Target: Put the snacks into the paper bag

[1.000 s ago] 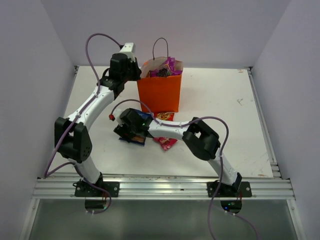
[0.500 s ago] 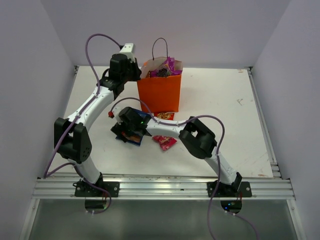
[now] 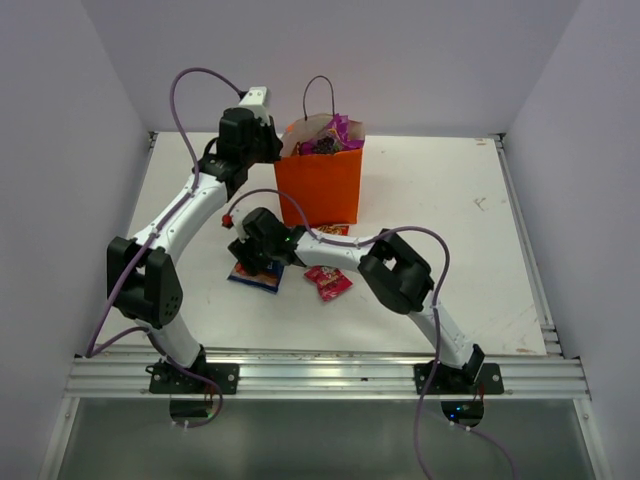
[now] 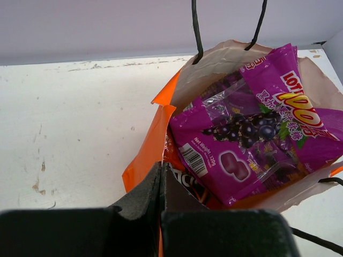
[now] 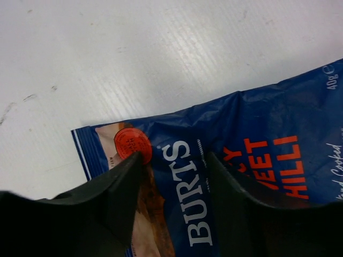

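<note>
The orange paper bag [image 3: 320, 188] stands upright at the back of the table. My left gripper [image 3: 273, 150] is shut on its left rim [image 4: 155, 134], its fingers [image 4: 144, 198] pressed together. A purple bag [image 4: 252, 139] lies on top inside, with a dark packet [image 4: 188, 183] under it. The blue bag [image 3: 253, 277] lies flat on the table in front of the paper bag. My right gripper [image 3: 256, 252] hangs open right over the blue bag [image 5: 257, 118], jaws apart with a finger [image 5: 120, 182] on each side of its printed name. A small pink-red packet [image 3: 330, 283] lies to the right.
A red-yellow packet [image 3: 333, 231] lies at the paper bag's foot, partly behind my right arm. The paper bag's thin black handles [image 4: 195, 27] stand up above the rim. White walls close in the table [image 3: 450, 220] at the back and sides.
My right gripper has shifted a little left and toward the paper bag, so more of the blue bag shows at its near side. The left arm has stayed put.
</note>
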Motion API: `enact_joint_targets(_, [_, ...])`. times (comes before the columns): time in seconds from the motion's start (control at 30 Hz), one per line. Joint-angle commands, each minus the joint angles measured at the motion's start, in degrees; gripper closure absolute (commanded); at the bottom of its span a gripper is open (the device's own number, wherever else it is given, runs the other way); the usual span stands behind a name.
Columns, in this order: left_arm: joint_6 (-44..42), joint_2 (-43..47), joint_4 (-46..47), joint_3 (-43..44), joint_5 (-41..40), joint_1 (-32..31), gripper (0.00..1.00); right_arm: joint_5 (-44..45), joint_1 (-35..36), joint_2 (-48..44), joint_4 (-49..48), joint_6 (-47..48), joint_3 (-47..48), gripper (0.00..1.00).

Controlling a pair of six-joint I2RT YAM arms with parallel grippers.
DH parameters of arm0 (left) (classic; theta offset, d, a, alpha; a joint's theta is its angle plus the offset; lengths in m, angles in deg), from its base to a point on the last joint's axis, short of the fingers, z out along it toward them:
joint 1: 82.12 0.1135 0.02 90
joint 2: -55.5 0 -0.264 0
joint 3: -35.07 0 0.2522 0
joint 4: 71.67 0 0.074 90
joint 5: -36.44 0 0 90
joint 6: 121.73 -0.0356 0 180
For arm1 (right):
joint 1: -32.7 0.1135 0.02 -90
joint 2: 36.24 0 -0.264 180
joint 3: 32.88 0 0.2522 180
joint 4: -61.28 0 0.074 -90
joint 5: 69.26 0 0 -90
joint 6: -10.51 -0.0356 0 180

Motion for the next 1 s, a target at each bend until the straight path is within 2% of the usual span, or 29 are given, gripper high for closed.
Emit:
enact_joint_targets(0.0, [-1.0, 3.2, 1.9, 0.1, -0.5, 0.0, 1.0, 4.4, 1.9, 9.4, 19.7, -2.7, -2.6, 0.48])
enact_joint_targets(0.13, [-1.0, 3.5, 2.1, 0.1, -0.5, 0.0, 1.0, 9.2, 3.1, 11.6, 23.9, -1.9, -2.6, 0.53])
enact_joint_targets(0.3, [-1.0, 3.4, 2.1, 0.1, -0.7, 0.1, 1.0, 10.6, 3.5, 13.1, 25.4, -1.9, -3.0, 0.58])
enact_joint_targets(0.33, [-0.9, 3.4, 2.1, 0.1, -0.5, 0.1, 1.0, 10.6, 3.5, 13.8, 25.7, -1.9, -2.9, 0.62])
enact_joint_targets(0.4, [-1.0, 3.4, 2.2, 0.0, -0.6, 0.1, 1.0, 11.2, 3.6, 14.2, 26.1, -2.2, -3.1, 0.83])
enact_joint_targets(0.43, [-1.0, 3.5, 2.1, 0.0, -0.6, 0.1, 1.0, 11.3, 3.7, 14.4, 26.4, -2.2, -3.2, 1.0])
enact_joint_targets(0.6, [-0.9, 3.2, 2.2, 0.2, -0.6, 0.1, 1.0, 12.1, 3.7, 11.1, 25.9, -1.6, -5.8, 1.0])
enact_joint_targets(0.73, [-0.9, 2.5, 1.7, 1.5, -0.9, 0.1, 1.0, 13.6, 3.6, -2.6, 25.0, -1.3, -15.1, 1.0])
enact_joint_targets(0.77, [-0.9, 2.4, 1.6, 1.6, -0.9, 0.1, 1.0, 13.9, 3.6, -11.1, 25.3, -1.8, -16.7, 1.0])
enact_joint_targets(0.8, [-0.9, 2.3, 1.5, 1.7, -1.0, 0.2, 1.0, 14.1, 3.7, -15.3, 27.1, -2.6, -18.2, 1.0])
enact_joint_targets(0.83, [-0.9, 2.3, 1.5, 1.7, -1.1, 0.2, 1.0, 14.9, 3.6, -19.1, 28.8, -3.1, -17.8, 1.0])
enact_joint_targets(0.87, [-0.9, 2.3, 1.5, 1.7, -1.0, 0.2, 1.0, 15.4, 3.7, -27.1, 31.0, -4.2, -16.7, 1.0])
enact_joint_targets(0.97, [-0.9, 2.3, 1.5, 1.9, -1.1, 0.2, 1.0, 16.9, 3.7, -35.5, 39.5, -6.9, -8.2, 1.0])
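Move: The blue Burts packet lies right under the right hand's half-open fingers; its middle is about 3 cm farther ahead, 3 cm to the right and 1 or 2 cm lower. The small red packet is some 19 cm to that hand's right and 3 cm back. The paper bag stands about 17 cm ahead of the same hand and 17 cm to its right. From the left hand, at the bag's rim, the Burts packet is roughly 17 cm back, 2 cm left and 27 cm down. Down about 2 cm first, the right hand shuts its already narrowing fingers and pinches the Burts packet's film near its left edge. It then swings quickly to the right and back, some 16 cm, rising about 6 cm late in the swing towards the small red packet, while the wrist tips the fingers some 20 degrees more steeply down. ##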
